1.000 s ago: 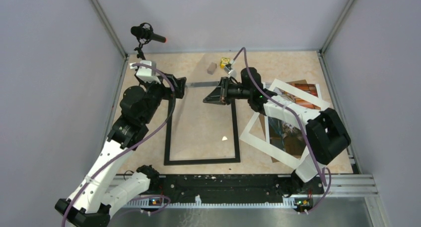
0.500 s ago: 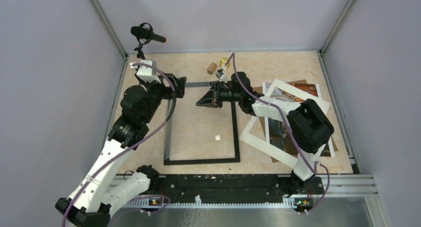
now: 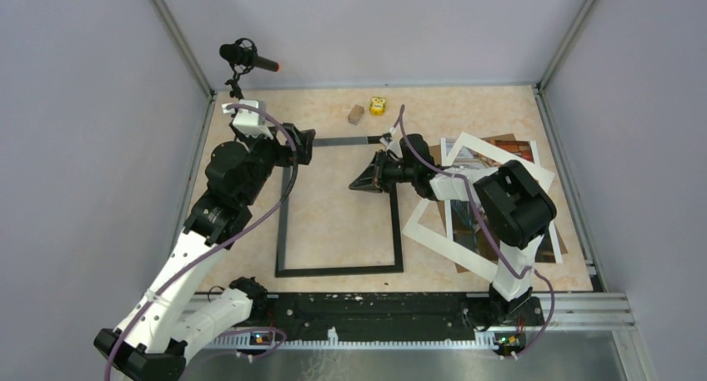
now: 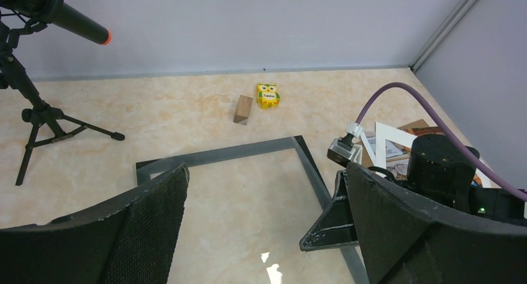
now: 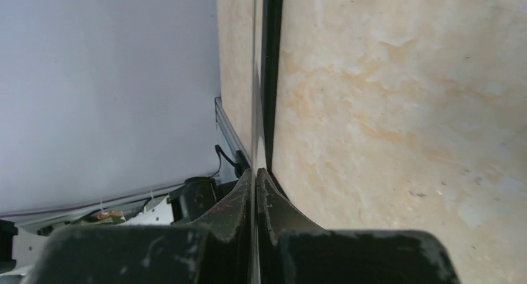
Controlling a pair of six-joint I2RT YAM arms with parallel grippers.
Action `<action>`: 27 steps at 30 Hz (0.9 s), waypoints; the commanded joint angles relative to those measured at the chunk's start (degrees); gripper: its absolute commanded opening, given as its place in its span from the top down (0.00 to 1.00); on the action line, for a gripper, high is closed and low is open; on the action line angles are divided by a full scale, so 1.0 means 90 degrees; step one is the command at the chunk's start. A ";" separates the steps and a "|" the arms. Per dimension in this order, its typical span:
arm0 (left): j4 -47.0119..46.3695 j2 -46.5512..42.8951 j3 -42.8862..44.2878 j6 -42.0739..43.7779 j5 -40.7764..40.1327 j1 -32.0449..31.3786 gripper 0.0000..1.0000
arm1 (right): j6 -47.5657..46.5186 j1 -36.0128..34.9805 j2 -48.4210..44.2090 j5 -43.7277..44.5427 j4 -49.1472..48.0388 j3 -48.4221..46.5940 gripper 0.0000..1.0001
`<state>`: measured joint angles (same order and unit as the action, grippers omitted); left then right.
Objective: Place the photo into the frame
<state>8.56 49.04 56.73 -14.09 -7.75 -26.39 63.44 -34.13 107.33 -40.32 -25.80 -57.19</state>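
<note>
The black frame (image 3: 283,231) lies flat at the table's centre. The photo (image 3: 477,218) lies to its right under my right arm, its white border (image 3: 433,231) askew. My right gripper (image 3: 355,186) is shut and turned on its side, low over the frame's far right part. In the right wrist view a thin pale edge, like a clear sheet (image 5: 255,110), runs between the shut fingers (image 5: 236,200) and on along the black frame bar (image 5: 272,79). My left gripper (image 3: 305,146) hangs open over the frame's far left corner, nothing between its pads (image 4: 155,215).
A yellow owl toy (image 3: 378,105) and a small wooden block (image 3: 356,114) sit near the back wall. A microphone on a tripod (image 3: 247,59) stands at the back left corner. Brown cardboard (image 3: 510,144) shows under the photo. Small bright glints (image 4: 268,259) show inside the frame.
My right gripper swung left, then drew back toward the near right and lower. The white glint inside the frame in the top view has gone. The left arm barely shifted.
</note>
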 commanded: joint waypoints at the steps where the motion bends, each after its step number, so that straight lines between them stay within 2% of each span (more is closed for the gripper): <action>1: -0.0310 0.0046 -0.0024 -0.0094 0.0130 0.0023 0.01 | -0.0405 0.0084 -0.0343 0.0130 -0.0072 0.0117 1.00; 10: -0.0299 0.0132 -0.0024 -0.0143 0.0230 0.0023 0.01 | -0.0780 0.0150 -0.0637 0.0785 0.0114 0.0561 1.00; 17: -0.0305 0.0188 -0.0024 -0.0192 0.0323 0.0022 0.01 | -0.0390 0.0154 -0.0688 0.1113 -0.1192 0.1351 1.00; 27: -0.0298 0.0217 -0.0024 -0.0193 0.0334 0.0022 0.01 | -0.0237 0.0066 -0.0470 0.1249 -0.1760 0.1557 1.00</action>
<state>8.56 50.87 56.66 -15.11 -5.37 -26.37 60.80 -33.26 103.26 -30.35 -35.33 -43.42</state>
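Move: Below the right hand, which already pinches the clear sheet by its right-hand edge, the frame's middle lies about 5 cm to the left, 3 cm back and 10 cm down. The wooden block is some 24 cm ahead and 1 cm left of that hand, the yellow owl box 26 cm ahead and 5 cm right, the white mat 33 cm right and 3 cm back. For the left hand the frame's middle is about 8 cm right, 3 cm back and 34 cm down. Lowering the clear sheet towards the frame, the right hand sinks about 4.5 cm while drawing some 4 cm to the right, bringing the pinched edge closer to the frame's right bar; at the very end it eases back up slightly. The wrist turns nearly 10 degrees clockwise and the fingertips tip a little further down, shut on the sheet throughout. ##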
